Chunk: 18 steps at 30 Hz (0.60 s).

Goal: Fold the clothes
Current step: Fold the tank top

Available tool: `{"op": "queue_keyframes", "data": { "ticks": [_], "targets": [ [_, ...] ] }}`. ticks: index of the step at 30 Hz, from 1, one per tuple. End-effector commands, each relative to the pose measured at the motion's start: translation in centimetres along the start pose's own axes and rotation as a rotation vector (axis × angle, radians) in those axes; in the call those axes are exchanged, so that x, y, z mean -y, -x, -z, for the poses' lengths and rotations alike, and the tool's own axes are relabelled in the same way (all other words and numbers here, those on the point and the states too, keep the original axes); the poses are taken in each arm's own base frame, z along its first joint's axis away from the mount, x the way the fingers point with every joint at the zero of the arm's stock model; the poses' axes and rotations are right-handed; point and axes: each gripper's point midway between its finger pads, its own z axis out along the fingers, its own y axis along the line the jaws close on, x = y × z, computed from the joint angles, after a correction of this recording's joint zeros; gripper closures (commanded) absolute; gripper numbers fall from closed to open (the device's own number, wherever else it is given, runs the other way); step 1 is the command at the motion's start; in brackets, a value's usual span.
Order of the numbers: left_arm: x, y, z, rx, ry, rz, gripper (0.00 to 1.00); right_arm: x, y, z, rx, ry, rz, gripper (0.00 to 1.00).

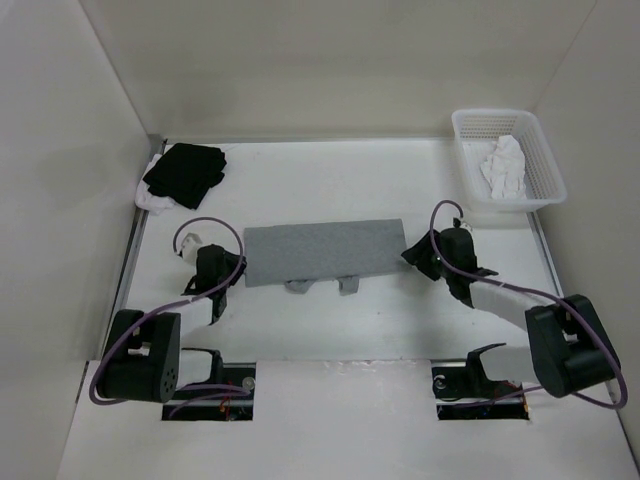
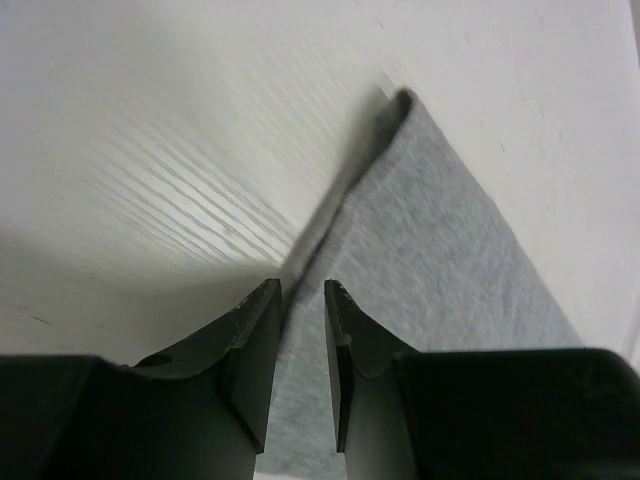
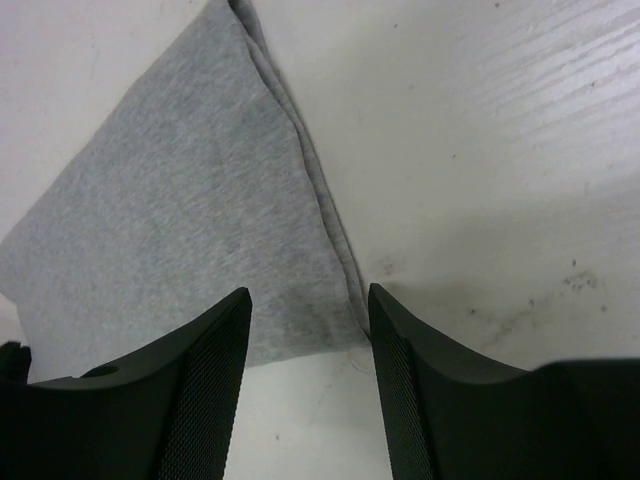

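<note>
The clothes (image 1: 322,252) are one light grey garment, lying as a folded wide strip in the middle of the table, with two small flaps sticking out under its near edge. My left gripper (image 1: 240,266) is at the strip's left end. In the left wrist view its jaws (image 2: 302,285) stand narrow, with the edge of the grey fabric (image 2: 440,250) below them. My right gripper (image 1: 412,253) is at the strip's right end. In the right wrist view it (image 3: 308,292) stands open over the garment's near corner (image 3: 170,190), with nothing held.
A black garment (image 1: 185,172) lies on a white one (image 1: 152,200) at the back left corner. A white basket (image 1: 507,155) holding white cloth (image 1: 503,165) stands at the back right. Walls enclose the table on three sides.
</note>
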Motion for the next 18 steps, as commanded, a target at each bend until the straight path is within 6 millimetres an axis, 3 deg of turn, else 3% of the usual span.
{"op": "queue_keyframes", "data": {
  "ticks": [1, 3, 6, 10, 15, 18],
  "targets": [
    [0.5, 2.6, -0.6, 0.057, -0.026, 0.005, 0.77, -0.6, 0.3, 1.1, 0.031, 0.034, 0.028, 0.43],
    [0.8, 3.6, -0.9, 0.071, -0.027, 0.027, 0.77, -0.8, 0.2, 1.1, 0.024, 0.040, 0.031, 0.42],
    [3.4, 4.0, -0.3, 0.083, -0.108, 0.026, 0.78, -1.1, 0.4, 0.4, 0.016, 0.039, 0.029, 0.42],
    [4.7, 5.4, 0.4, 0.126, -0.132, 0.006, 0.77, -1.7, 0.5, -1.1, -0.007, 0.033, 0.032, 0.41],
    [6.9, 4.2, 0.9, 0.095, -0.191, -0.027, 0.77, -2.2, -0.3, -2.4, -0.050, 0.058, -0.014, 0.45],
    [7.8, 3.4, 1.1, 0.075, -0.217, -0.041, 0.77, -2.6, -0.7, -2.9, -0.068, 0.079, -0.055, 0.52]
  ]
}}
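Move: The folded tank top's near right corner sits almost under the right hand: about 1 cm back, 1 cm to the right and 2 cm down. From that hand, the nearer shoulder strap is roughly 12 cm left and 4 cm back, and the basket some 20 cm ahead and 18 cm right. The left edge's middle lies about 1 cm ahead and 1 cm right of the left hand, just below; the black clothes are 17 cm ahead and 11 cm left of that hand. At the tank top's near right corner, the right hand lifts slightly and backs off, then sinks to table height and slides forward and left, ending some 2 cm on each way, with its half-open fingers astride the right edge and the right finger against it. By the left edge, the left hand swings about 2.5 cm outward, then rises some 5 cm, easing forward and back to the right with its wrist tipping up and its finger gap unchanged. ##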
